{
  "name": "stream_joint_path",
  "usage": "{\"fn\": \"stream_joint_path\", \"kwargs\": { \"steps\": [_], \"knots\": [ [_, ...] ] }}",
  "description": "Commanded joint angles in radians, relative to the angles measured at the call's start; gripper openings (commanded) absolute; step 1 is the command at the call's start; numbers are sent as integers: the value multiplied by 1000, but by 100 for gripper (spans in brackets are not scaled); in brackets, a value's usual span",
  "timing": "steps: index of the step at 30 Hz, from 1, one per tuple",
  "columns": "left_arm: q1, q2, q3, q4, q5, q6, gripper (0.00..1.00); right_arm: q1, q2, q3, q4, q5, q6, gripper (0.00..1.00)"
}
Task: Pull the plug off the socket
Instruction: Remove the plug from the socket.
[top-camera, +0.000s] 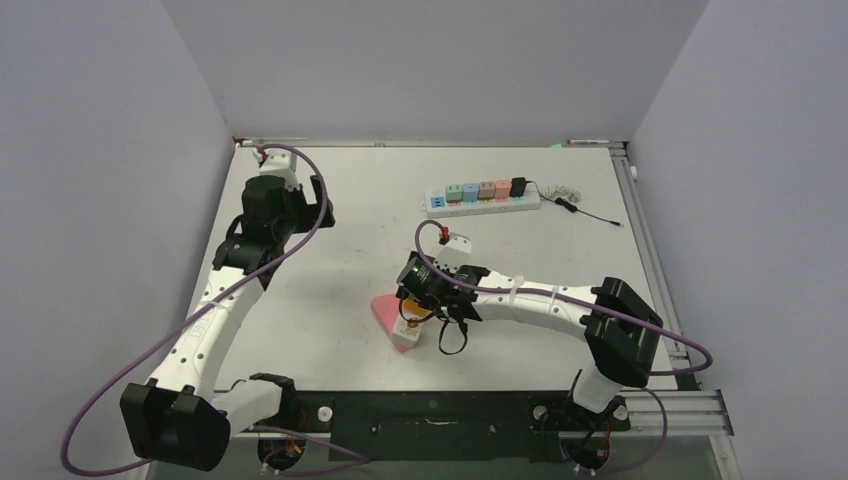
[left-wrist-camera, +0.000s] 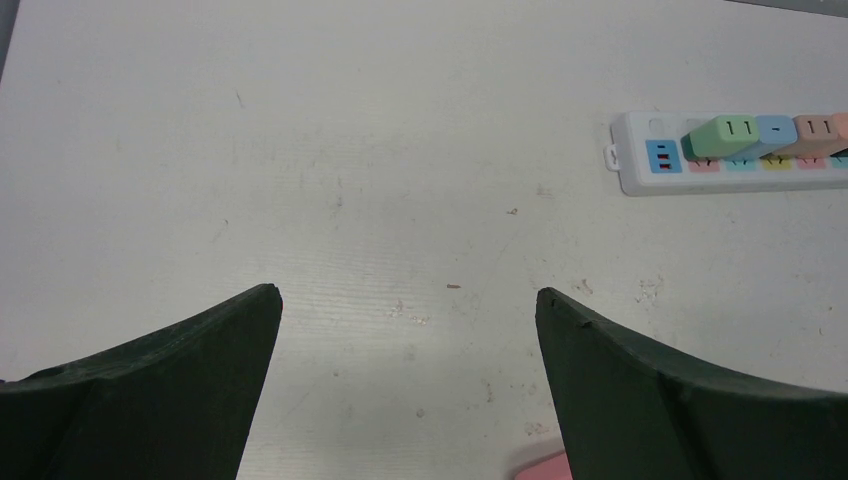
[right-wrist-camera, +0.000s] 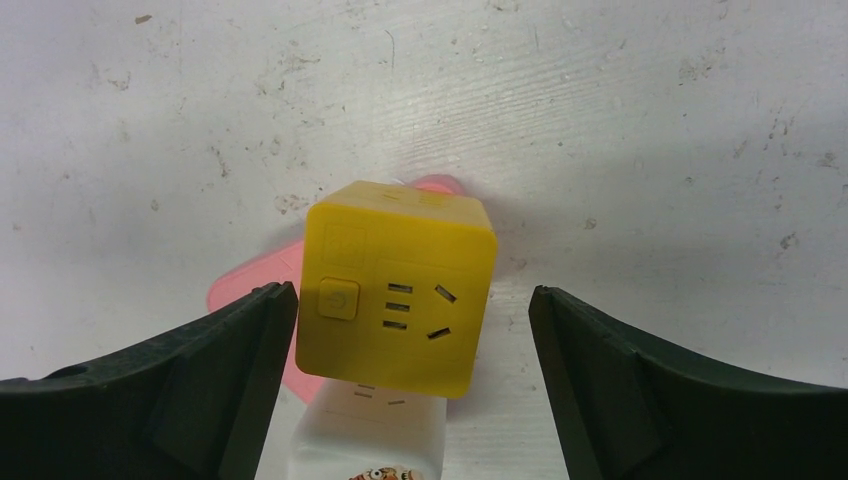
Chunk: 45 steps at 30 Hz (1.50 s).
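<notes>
A yellow cube plug (right-wrist-camera: 400, 300) with a power button and slot holes on its top face sits on a white socket block (right-wrist-camera: 370, 430). The block lies partly on a flat pink piece (right-wrist-camera: 265, 290). My right gripper (right-wrist-camera: 412, 292) hangs open over the cube, one finger on each side. The left finger (right-wrist-camera: 230, 350) is close against the cube's edge, and a wide gap stays on the right. In the top view this stack (top-camera: 408, 325) lies near the table's middle front, under the right gripper (top-camera: 425, 300). My left gripper (left-wrist-camera: 408, 292) is open and holds nothing at the back left (top-camera: 318, 205).
A white power strip (top-camera: 483, 200) with several coloured plugs (left-wrist-camera: 725, 135) lies at the back centre. A black adapter (top-camera: 518, 186) sits at its right end, and its thin cable (top-camera: 580, 207) trails to the right. Walls close in the table on the left, back and right.
</notes>
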Motion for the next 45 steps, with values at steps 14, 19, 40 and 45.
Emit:
{"fn": "stream_joint_path", "kwargs": {
  "steps": [14,19,40,45],
  "knots": [
    [-14,29,46,5,41,-14,96,-24,0,-23,95,-28,-49,70],
    [-17,31,45,5,37,-16,96,-30,7,-32,113,-49,-60,65],
    [-20,212,29,34,638,-68,96,-210,-172,-295,495,-94,-133,5],
    [-24,323,-21,74,814,-147,98,-248,-182,-327,554,-112,-148,5]
  ]
}}
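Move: The yellow plug sits between the right gripper's open pads, its middle about 1 cm below the hand point; the pink socket is some 4 cm left of that hand and 3 cm back, the white plug 5 cm back and 2 cm left, both slightly lower. From the left gripper, the pink socket lies about 17 cm back, 13 cm right and 17 cm below; the yellow plug is 14 cm back and 17 cm right of it, the white plug 19 cm back and 15 cm right. Close the right gripper onto the yellow plug, then keep that pinch and draw it forward about 6 cm and some 3 cm right, level, the hand's left side tilting up. Bring the left gripper, still wide open, right and down towards the pink socket, slowly at first and then faster, swinging it clockwise almost 30 degrees and tipping its fingers down; stop short of touching. ##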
